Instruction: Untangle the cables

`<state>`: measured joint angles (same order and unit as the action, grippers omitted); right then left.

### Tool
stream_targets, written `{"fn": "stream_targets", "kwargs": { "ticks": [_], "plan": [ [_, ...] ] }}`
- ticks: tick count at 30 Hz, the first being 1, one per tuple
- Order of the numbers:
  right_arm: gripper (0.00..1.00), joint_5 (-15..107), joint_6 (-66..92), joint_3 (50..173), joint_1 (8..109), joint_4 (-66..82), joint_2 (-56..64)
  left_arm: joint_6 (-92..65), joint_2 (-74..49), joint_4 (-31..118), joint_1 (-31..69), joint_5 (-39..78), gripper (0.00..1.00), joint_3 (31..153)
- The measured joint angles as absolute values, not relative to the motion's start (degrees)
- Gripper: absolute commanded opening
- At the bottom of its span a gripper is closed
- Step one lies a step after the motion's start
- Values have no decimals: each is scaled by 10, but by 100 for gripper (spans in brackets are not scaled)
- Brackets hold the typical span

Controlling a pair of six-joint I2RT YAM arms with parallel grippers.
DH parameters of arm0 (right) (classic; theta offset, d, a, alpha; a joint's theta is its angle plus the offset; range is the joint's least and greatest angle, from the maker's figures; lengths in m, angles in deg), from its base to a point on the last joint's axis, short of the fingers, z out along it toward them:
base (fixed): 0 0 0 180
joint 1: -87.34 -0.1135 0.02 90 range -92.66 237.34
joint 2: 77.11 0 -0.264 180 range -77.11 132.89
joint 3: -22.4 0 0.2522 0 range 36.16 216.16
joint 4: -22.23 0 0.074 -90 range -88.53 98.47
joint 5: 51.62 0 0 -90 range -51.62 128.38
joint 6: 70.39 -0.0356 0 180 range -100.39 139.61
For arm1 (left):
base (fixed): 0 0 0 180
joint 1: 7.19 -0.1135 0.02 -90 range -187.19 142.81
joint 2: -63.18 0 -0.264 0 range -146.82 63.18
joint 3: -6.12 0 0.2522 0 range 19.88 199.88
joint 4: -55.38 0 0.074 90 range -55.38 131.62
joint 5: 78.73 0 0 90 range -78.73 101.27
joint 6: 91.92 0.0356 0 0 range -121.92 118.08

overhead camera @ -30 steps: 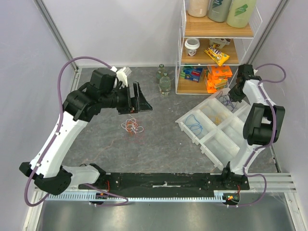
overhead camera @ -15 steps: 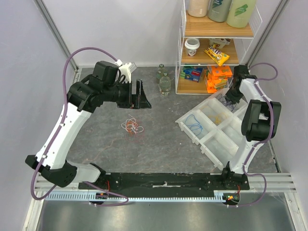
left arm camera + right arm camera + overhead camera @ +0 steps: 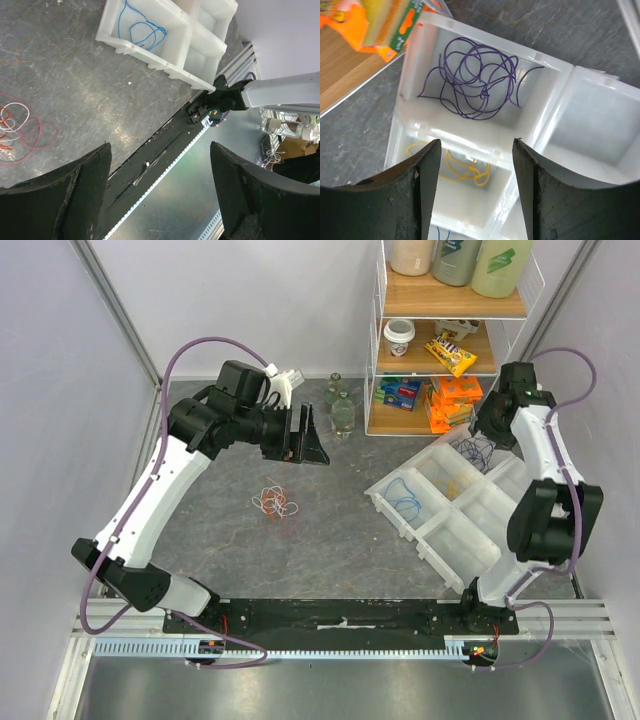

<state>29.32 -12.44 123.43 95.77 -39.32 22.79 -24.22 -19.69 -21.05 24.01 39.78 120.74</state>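
A small tangle of red, white and orange cables (image 3: 274, 503) (image 3: 20, 125) lies on the grey table, left of centre. My left gripper (image 3: 305, 435) (image 3: 161, 146) hangs open above and behind it, holding nothing. In the white divided tray (image 3: 385, 510) (image 3: 555, 107), a purple cable (image 3: 475, 80) (image 3: 478, 450) lies loose in the far compartment. A yellow cable (image 3: 465, 167) and a blue cable (image 3: 142, 30) (image 3: 405, 495) fill two other compartments. My right gripper (image 3: 476, 141) (image 3: 492, 425) is open just over the purple and yellow compartments, with nothing between its fingers.
A wire shelf (image 3: 450, 350) with snack packs and bottles stands at the back right, close to the tray's far corner. Two small glass bottles (image 3: 342, 410) stand beside it. A black rail (image 3: 340, 615) runs along the near table edge.
My right gripper has opened and lifted a little; the purple cable now lies free in its compartment. My left arm has swung right and toward the back, still open.
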Motion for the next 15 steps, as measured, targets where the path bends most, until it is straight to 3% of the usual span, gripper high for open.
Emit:
{"fn": "stream_targets", "kwargs": {
  "ticks": [6, 7, 15],
  "plan": [
    [66, 276, -85, 1237, 909, -417, 117, -266, -195, -190, 240, 415, 83, 1180],
    [66, 272, -80, 1237, 883, -418, 100, -273, -192, -185, 240, 414, 79, 1167],
    [64, 326, -100, 1078, 539, -334, -9, -375, -118, -117, 226, 383, 53, 930]
  ]
}}
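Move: The red-white-pink tangle lies about 9 cm ahead of my high left hand, 9 cm to its left and 31 cm below. From my open right hand over the tray, the tangle is some 50 cm left, 8 cm back and 13 cm below. Near this right hand, the purple cable sits about 5 cm ahead and 11 cm below, the yellow some 6 cm left and 3 cm back, the blue 18 cm left and 8 cm back. I swing my right hand, empty and still open, up off the tray and fast to the left, some 26 cm, drawing back about 11 cm and sinking slightly at the end, while it turns some 45 degrees counter-clockwise towards the tangle. My left hand hangs, then drops about 10 cm with a slight pull back, its wrist tilting and its fingers partly closing on nothing. ##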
